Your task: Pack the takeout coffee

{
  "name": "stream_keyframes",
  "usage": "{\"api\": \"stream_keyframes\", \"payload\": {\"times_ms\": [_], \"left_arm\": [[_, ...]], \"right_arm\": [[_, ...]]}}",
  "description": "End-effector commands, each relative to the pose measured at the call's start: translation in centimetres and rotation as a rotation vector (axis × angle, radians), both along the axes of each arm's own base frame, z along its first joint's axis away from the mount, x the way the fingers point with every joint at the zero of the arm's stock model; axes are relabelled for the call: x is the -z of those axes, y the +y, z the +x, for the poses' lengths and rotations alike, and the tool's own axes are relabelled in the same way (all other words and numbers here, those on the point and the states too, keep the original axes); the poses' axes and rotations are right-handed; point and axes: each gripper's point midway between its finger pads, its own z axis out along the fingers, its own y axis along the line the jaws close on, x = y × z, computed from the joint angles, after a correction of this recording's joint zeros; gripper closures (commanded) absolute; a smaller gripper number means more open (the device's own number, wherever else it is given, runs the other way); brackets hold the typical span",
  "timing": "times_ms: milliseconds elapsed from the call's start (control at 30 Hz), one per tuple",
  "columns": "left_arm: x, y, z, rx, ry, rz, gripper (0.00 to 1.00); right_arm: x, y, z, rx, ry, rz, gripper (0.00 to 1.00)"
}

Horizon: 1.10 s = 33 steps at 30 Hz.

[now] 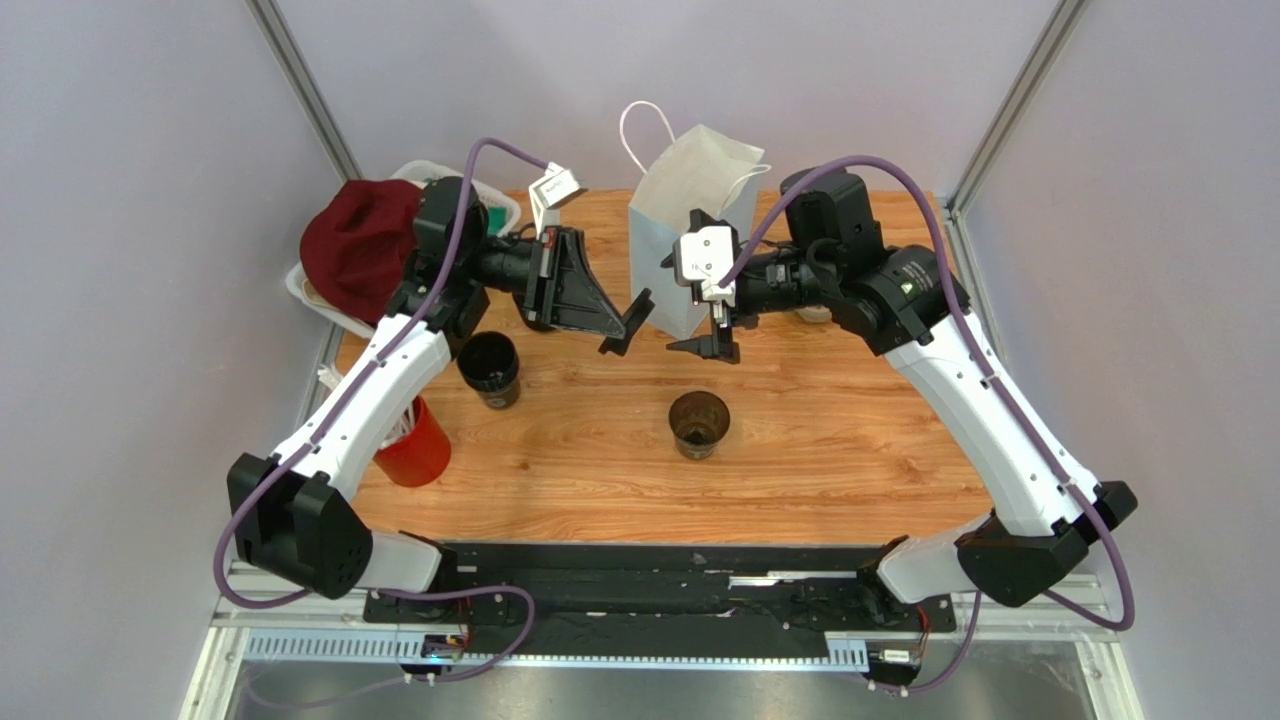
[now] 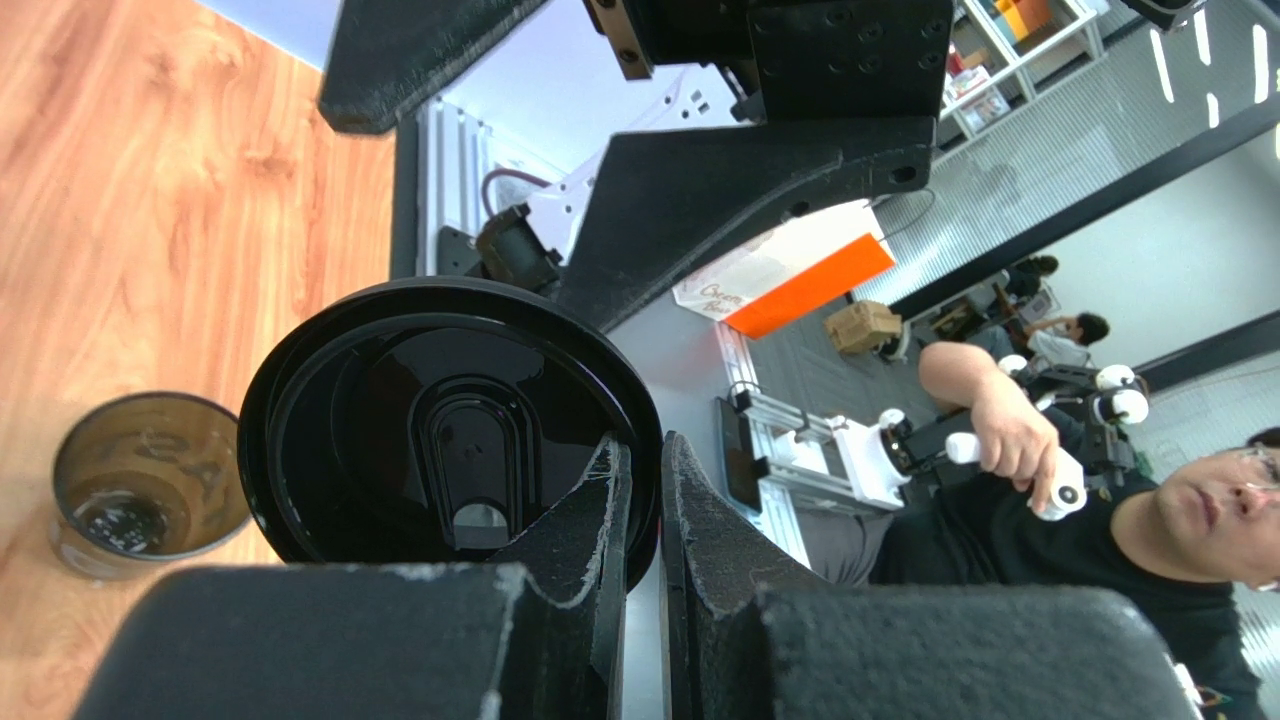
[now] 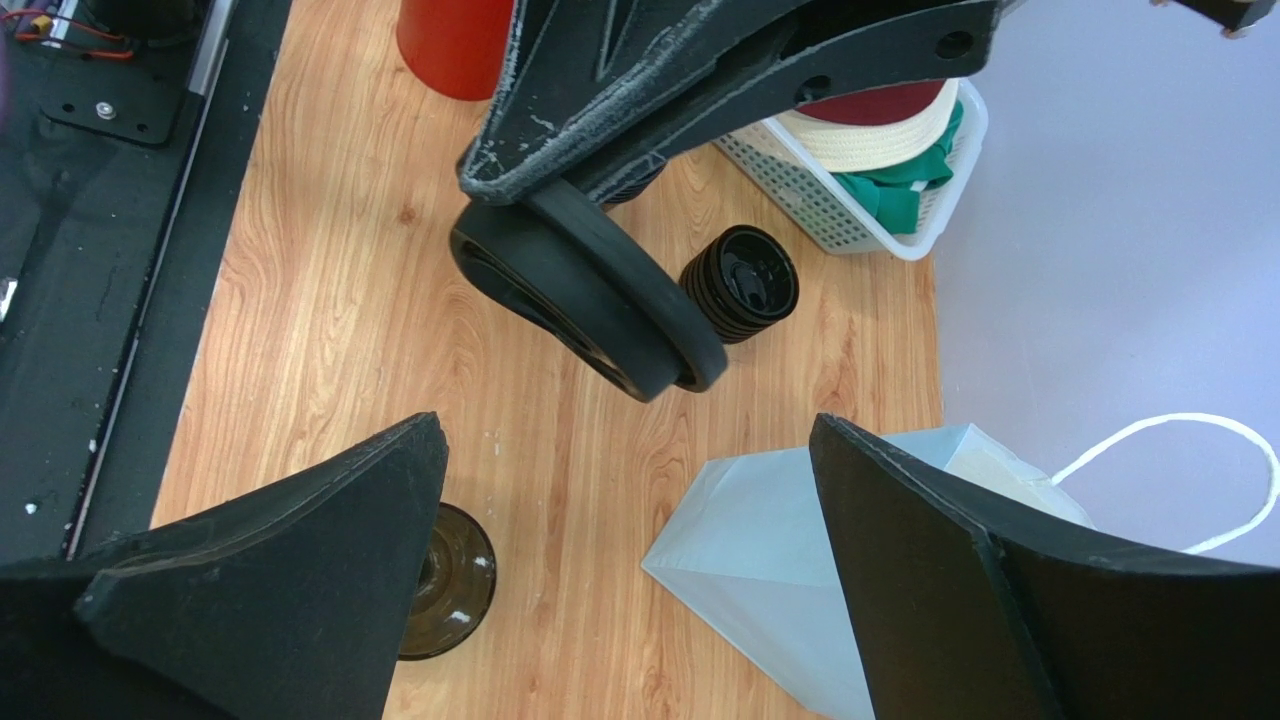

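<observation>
The takeout coffee cup (image 1: 700,423) stands open and upright on the wooden table, dark with a brownish inside. It also shows in the left wrist view (image 2: 143,480) and the right wrist view (image 3: 443,578). My left gripper (image 1: 619,333) is shut on the rim of a black lid (image 2: 451,435) and holds it in the air, behind and left of the cup. The lid also shows in the right wrist view (image 3: 601,300). My right gripper (image 1: 715,339) is open and empty, facing the lid, above the table beside the pale-blue paper bag (image 1: 684,225).
A stack of black lids (image 1: 490,368) stands left of the cup. A red cup (image 1: 413,446) of white straws is at the left edge. A white basket (image 1: 323,293) with a dark red hat sits at the back left. The bag stands upright at the back middle.
</observation>
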Motion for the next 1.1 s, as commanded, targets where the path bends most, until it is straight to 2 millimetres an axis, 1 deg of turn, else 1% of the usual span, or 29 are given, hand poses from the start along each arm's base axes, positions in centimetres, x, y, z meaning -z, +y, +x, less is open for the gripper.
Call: {"api": "stream_keyframes", "payload": {"times_ms": [0, 167, 267, 367, 500, 567, 633, 833, 867, 900, 1067], "left_arm": [[0.1, 3.2, -5.4, 0.288, -0.039, 0.012, 0.96], [1.1, 3.0, -6.0, 0.305, -0.003, 0.020, 0.97], [1.5, 2.9, -6.2, 0.313, 0.009, 0.022, 0.97], [1.4, 3.0, -6.4, 0.316, 0.008, 0.022, 0.98], [1.5, 3.0, -6.6, 0.315, 0.006, 0.021, 0.98], [1.6, 3.1, -6.7, 0.316, 0.008, 0.022, 0.98], [1.7, 3.1, -6.7, 0.316, 0.009, 0.022, 0.98], [2.1, 3.1, -6.7, 0.317, 0.025, 0.025, 0.98], [2.2, 3.0, -6.7, 0.318, 0.026, 0.025, 0.97], [2.3, 3.0, -6.7, 0.320, 0.031, 0.026, 0.97], [3.0, 2.9, -6.7, 0.323, 0.056, 0.032, 0.97]], "right_arm": [[-0.1, 0.3, -0.2, -0.046, -0.052, -0.009, 0.01], [1.3, 1.2, -1.4, -0.115, -0.023, -0.033, 0.01], [2.0, 2.1, -1.8, -0.149, -0.008, -0.046, 0.01], [3.0, 2.8, -2.2, -0.185, 0.009, -0.068, 0.01], [4.5, 3.1, -2.6, -0.225, 0.048, -0.090, 0.02], [4.8, 3.2, -2.9, -0.242, 0.065, -0.093, 0.04], [5.1, 3.4, -2.9, -0.254, 0.079, -0.095, 0.09], [4.8, 3.7, -3.3, -0.287, 0.115, -0.090, 0.16], [4.8, 3.7, -3.4, -0.292, 0.125, -0.090, 0.18], [4.6, 3.9, -3.4, -0.296, 0.126, -0.087, 0.22], [4.5, 4.1, -3.8, -0.320, 0.165, -0.080, 0.32]]}}
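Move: The left gripper already holds the black lid by its rim; the lid's middle hangs about 4 cm below those fingers and 1 cm ahead and right. The open right gripper waits some 7 cm right, 4 ahead and 2 below the left hand. From the right hand the lid is 6 cm left, 3 back, 2 below; the brown cup is 7 back, 4 right, 28 below; the paper bag 18 ahead, 4 right, 22 below. Lower the right gripper about 6 cm while bringing it roughly 4 cm left and slightly back, swinging its fingers some 15 degrees counter-clockwise so that they straddle the lid; start narrowing them about a quarter over the last half. Keep the left fingers pinching the rim and lower that hand about 3.5 cm, easing back a little. ##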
